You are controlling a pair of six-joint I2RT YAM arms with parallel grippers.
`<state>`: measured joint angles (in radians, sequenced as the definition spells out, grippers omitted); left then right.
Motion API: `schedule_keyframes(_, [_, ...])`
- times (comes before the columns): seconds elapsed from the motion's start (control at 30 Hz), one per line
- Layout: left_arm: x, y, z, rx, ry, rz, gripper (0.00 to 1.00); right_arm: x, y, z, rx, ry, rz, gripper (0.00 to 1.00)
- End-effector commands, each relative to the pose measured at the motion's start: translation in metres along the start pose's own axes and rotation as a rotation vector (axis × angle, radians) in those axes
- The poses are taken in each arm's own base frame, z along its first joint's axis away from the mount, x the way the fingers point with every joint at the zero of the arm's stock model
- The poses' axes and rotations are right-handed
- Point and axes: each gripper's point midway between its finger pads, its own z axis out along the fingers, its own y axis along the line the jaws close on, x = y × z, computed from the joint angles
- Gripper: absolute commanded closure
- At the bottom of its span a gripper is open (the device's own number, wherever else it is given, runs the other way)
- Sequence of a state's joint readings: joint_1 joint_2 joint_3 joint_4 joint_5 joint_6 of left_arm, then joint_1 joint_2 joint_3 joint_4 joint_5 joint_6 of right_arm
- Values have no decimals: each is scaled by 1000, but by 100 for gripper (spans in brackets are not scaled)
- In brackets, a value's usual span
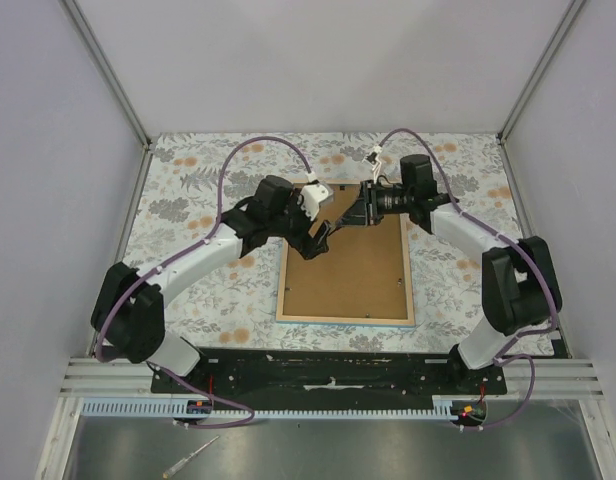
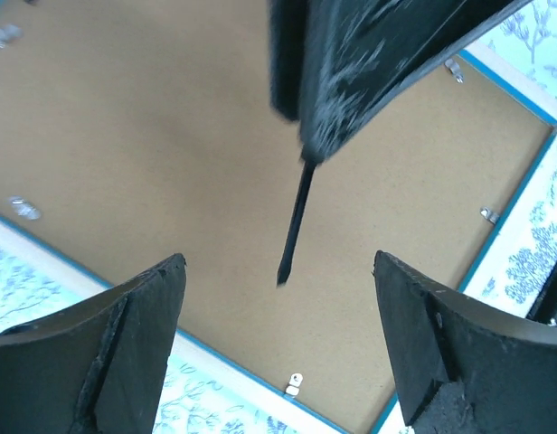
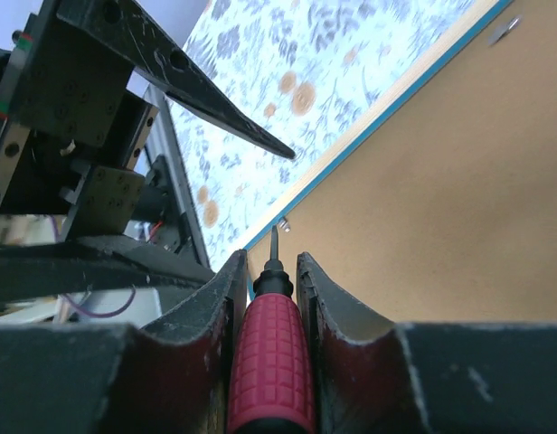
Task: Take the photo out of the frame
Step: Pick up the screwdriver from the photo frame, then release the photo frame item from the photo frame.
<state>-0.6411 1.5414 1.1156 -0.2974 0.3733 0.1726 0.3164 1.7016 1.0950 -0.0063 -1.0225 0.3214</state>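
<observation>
The frame [image 1: 344,320] lies face down on the table, its thin blue edge [image 2: 233,367] [image 3: 378,125] around the photo's brown board back [image 1: 348,275] [image 2: 152,136] [image 3: 459,199]. The printed side is hidden. Small metal tabs [image 2: 295,384] [image 3: 283,223] sit along the board's edge. My right gripper [image 1: 353,215] [image 3: 271,258] is shut on a red-handled screwdriver [image 3: 271,362], whose black shaft [image 2: 295,231] hangs over the board's upper left part. My left gripper [image 1: 313,245] [image 2: 278,258] hovers open well above the board, with the screwdriver tip between its fingers.
A floral cover [image 1: 208,270] spreads over the table under the frame. White walls with metal posts close in the left, back and right. A loose slim tool [image 1: 191,458] lies on the grey shelf below the arm bases. Purple cables arch over both arms.
</observation>
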Motion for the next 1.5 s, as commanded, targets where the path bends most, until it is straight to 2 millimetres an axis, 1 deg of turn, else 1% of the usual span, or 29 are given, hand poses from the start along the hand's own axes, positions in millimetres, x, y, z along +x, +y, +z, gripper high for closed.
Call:
schedule_keyframes(0.0, [-31, 43, -30, -172, -141, -23, 9, -43, 15, -29, 106, -105, -211, 100])
schedule_keyframes(0.07, [-23, 70, -32, -225, -135, -109, 9, -46, 19, -34, 122, -103, -257, 100])
schedule_keyframes(0.13, [-10, 98, -32, -279, -107, -209, 9, -46, 25, -38, 116, -86, -310, 100])
schedule_keyframes(0.2, [5, 114, -27, -295, -73, -287, 9, -41, 30, -39, 92, -57, -343, 100])
schedule_keyframes(0.27, [18, 125, -22, -304, -46, -318, 9, -33, 37, -39, 45, -26, -381, 100])
schedule_keyframes(0.3, [22, 127, -19, -305, -33, -325, 9, -27, 40, -38, 18, -8, -394, 100])
schedule_keyframes(0.43, [34, 127, -4, -276, 4, -377, 9, -2, 65, -27, -132, 62, -483, 100])
schedule_keyframes(0.5, [41, 127, 2, -266, 28, -391, 9, 11, 75, -18, -175, 88, -531, 100])
schedule_keyframes(0.57, [49, 131, 7, -273, 51, -404, 9, 19, 78, -2, -181, 98, -583, 100])
schedule_keyframes(0.67, [61, 137, 12, -286, 78, -441, 9, 30, 78, 21, -179, 85, -601, 100])
schedule_keyframes(0.77, [70, 141, 15, -290, 96, -466, 11, 39, 73, 42, -154, 91, -619, 100])
schedule_keyframes(0.87, [78, 142, 17, -286, 113, -483, 13, 46, 59, 63, -67, 118, -612, 100])
schedule_keyframes(0.93, [80, 143, 17, -289, 116, -489, 15, 46, 52, 73, -24, 126, -572, 100])
schedule_keyframes(0.97, [81, 143, 18, -286, 117, -490, 18, 38, 51, 77, -18, 105, -569, 100])
schedule_keyframes(1.03, [83, 143, 19, -287, 121, -491, 23, 37, 45, 83, 8, 99, -531, 100])
schedule_keyframes(1.1, [83, 143, 19, -285, 119, -496, 30, 40, 40, 87, 32, 102, -523, 100])
schedule_keyframes(1.17, [84, 141, 20, -279, 121, -499, 34, 43, 37, 90, 47, 111, -521, 100])
schedule_keyframes(1.27, [86, 140, 21, -275, 125, -502, 38, 48, 38, 95, 47, 125, -507, 100])
schedule_keyframes(1.47, [88, 142, 20, -290, 131, -504, 45, 55, 49, 107, 53, 145, -529, 100])
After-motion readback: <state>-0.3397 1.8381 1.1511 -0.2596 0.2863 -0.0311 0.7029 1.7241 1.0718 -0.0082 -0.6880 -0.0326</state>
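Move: The right hand already holds the screwdriver; the lower clip on the frame's left edge lies about 13 cm to its left, 8 cm back and some 14 cm below. From that clip the near-left corner is 8 cm nearer and 2 cm farther left, and the near-edge clip 7 cm nearer and 18 cm to the right. For the empty left hand, the stretch of left edge it goes for lies about 9 cm ahead, 9 cm left and 12 cm below; the upper-left clip stands some 9 cm beyond that. Keeping its grip on the red handle, the right hand lifts about 4 cm clear, then swings left and back over the frame and sinks roughly 10 cm from its peak, rolling and tipping its fingers farther down so the screwdriver's tip comes to the lower-left clip. The wide-open left hand gives way with a small hop, sweeps forward and left and drops to the frame's left edge, turning some 30 degrees counter-clockwise, tipping down and partly closing its fingers beside the wooden strip, where contact can't be made out. ##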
